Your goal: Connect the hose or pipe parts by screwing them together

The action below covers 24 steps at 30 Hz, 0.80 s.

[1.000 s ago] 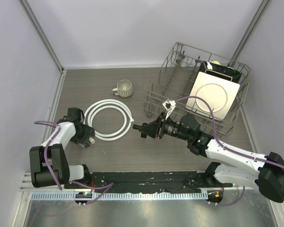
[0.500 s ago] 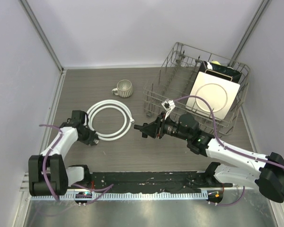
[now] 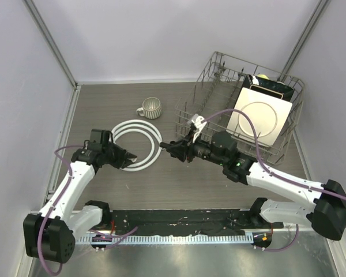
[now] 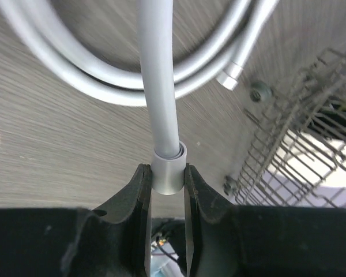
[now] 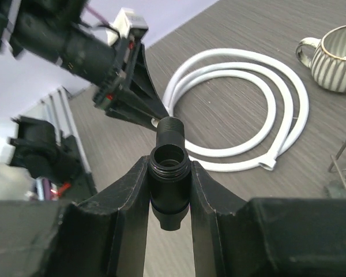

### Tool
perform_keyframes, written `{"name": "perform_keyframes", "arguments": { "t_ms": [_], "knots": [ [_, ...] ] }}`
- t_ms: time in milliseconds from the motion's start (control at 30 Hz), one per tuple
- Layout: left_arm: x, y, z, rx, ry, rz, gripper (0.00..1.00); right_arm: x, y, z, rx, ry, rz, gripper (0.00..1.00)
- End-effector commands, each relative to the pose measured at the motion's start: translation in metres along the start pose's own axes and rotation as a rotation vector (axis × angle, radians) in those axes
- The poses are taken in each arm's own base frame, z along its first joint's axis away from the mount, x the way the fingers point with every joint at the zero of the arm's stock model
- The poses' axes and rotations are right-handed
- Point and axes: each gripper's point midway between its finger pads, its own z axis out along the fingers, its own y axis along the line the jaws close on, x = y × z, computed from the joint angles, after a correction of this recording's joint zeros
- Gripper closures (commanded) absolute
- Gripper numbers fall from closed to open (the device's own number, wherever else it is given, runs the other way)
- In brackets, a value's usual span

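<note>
The white hose [image 3: 136, 122] lies coiled on the table left of centre. My left gripper [image 3: 130, 156] is shut on one of its white end nuts [image 4: 168, 173]; the hose [image 4: 158, 75] runs straight out from between the fingers. The other end nut [image 4: 230, 75] lies free on the table beside the coil. My right gripper [image 5: 169, 184] is shut on the black T-shaped fitting [image 5: 169, 173], whose threaded stub points at the left gripper [image 5: 154, 115] just ahead. In the top view the fitting [image 3: 168, 146] hangs a short gap to the right of the held nut.
A grey ribbed mug [image 3: 151, 107] stands behind the coil. A wire dish rack [image 3: 219, 63] with a white square plate [image 3: 258, 118] fills the back right, close behind the right arm. Walls enclose the table's left, back and right sides.
The left gripper swung from the coil's left side, shut on the hose's end nut and carried it right. The right gripper moved the fitting slightly up and left.
</note>
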Motion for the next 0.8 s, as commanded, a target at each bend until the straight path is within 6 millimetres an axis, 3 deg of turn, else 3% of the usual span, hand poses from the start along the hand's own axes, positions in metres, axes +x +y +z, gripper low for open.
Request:
{"name": "perform_keyframes", "arguments": {
  "t_ms": [0, 33, 167, 267, 367, 533, 633, 767],
  "knots": [
    [0.018, -0.063, -0.033, 0.214, 0.064, 0.042, 1.00, -0.031, 0.014, 0.020, -0.048, -0.095, -0.356, 0.99],
    [0.019, -0.065, -0.036, 0.220, 0.068, 0.026, 1.00, -0.032, 0.013, 0.023, -0.045, -0.097, -0.388, 0.99],
    [0.019, -0.036, -0.044, 0.064, 0.044, -0.227, 1.00, -0.023, 0.015, 0.027, -0.054, -0.073, -0.511, 0.99],
    [0.011, -0.024, -0.055, 0.051, -0.040, -0.289, 1.00, -0.020, 0.025, 0.027, -0.100, -0.072, -0.519, 0.99],
    [0.006, -0.023, -0.060, 0.086, -0.079, -0.301, 1.00, -0.016, 0.033, 0.031, -0.106, -0.068, -0.517, 0.99],
    [0.026, -0.018, -0.052, 0.067, 0.036, -0.328, 1.00, 0.002, 0.049, 0.045, -0.114, -0.057, -0.535, 0.99],
    [0.026, -0.016, -0.053, 0.077, 0.035, -0.348, 1.00, 0.007, 0.058, 0.051, -0.121, -0.057, -0.566, 0.99],
    [0.029, -0.025, -0.054, 0.147, 0.063, -0.354, 1.00, 0.007, 0.066, 0.057, -0.113, -0.073, -0.590, 0.99]
  ]
}}
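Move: The left gripper holds the raised hose end. The black connector in the right fingers lies about 15 cm to its right, 14 cm higher and roughly 1 cm nearer the base. The coil's middle is some 10 cm ahead of the left gripper, 2 cm left and 10 cm below. The free hose end is about 9 cm ahead, 10 cm right and 10 cm below. From the right gripper, the held hose end lies 16 cm left, 2 cm ahead and 14 cm down. Bring the right gripper, connector still clamped, about 6.5 cm left and 5 cm down, easing back nearly 4 cm, towards the held hose end, and roll the wrist some 30 degrees. Meanwhile lift the left gripper about 4.5 cm, drawing it back a little and turning it counter-clockwise, keeping its grip on the hose. Stop short of contact. ##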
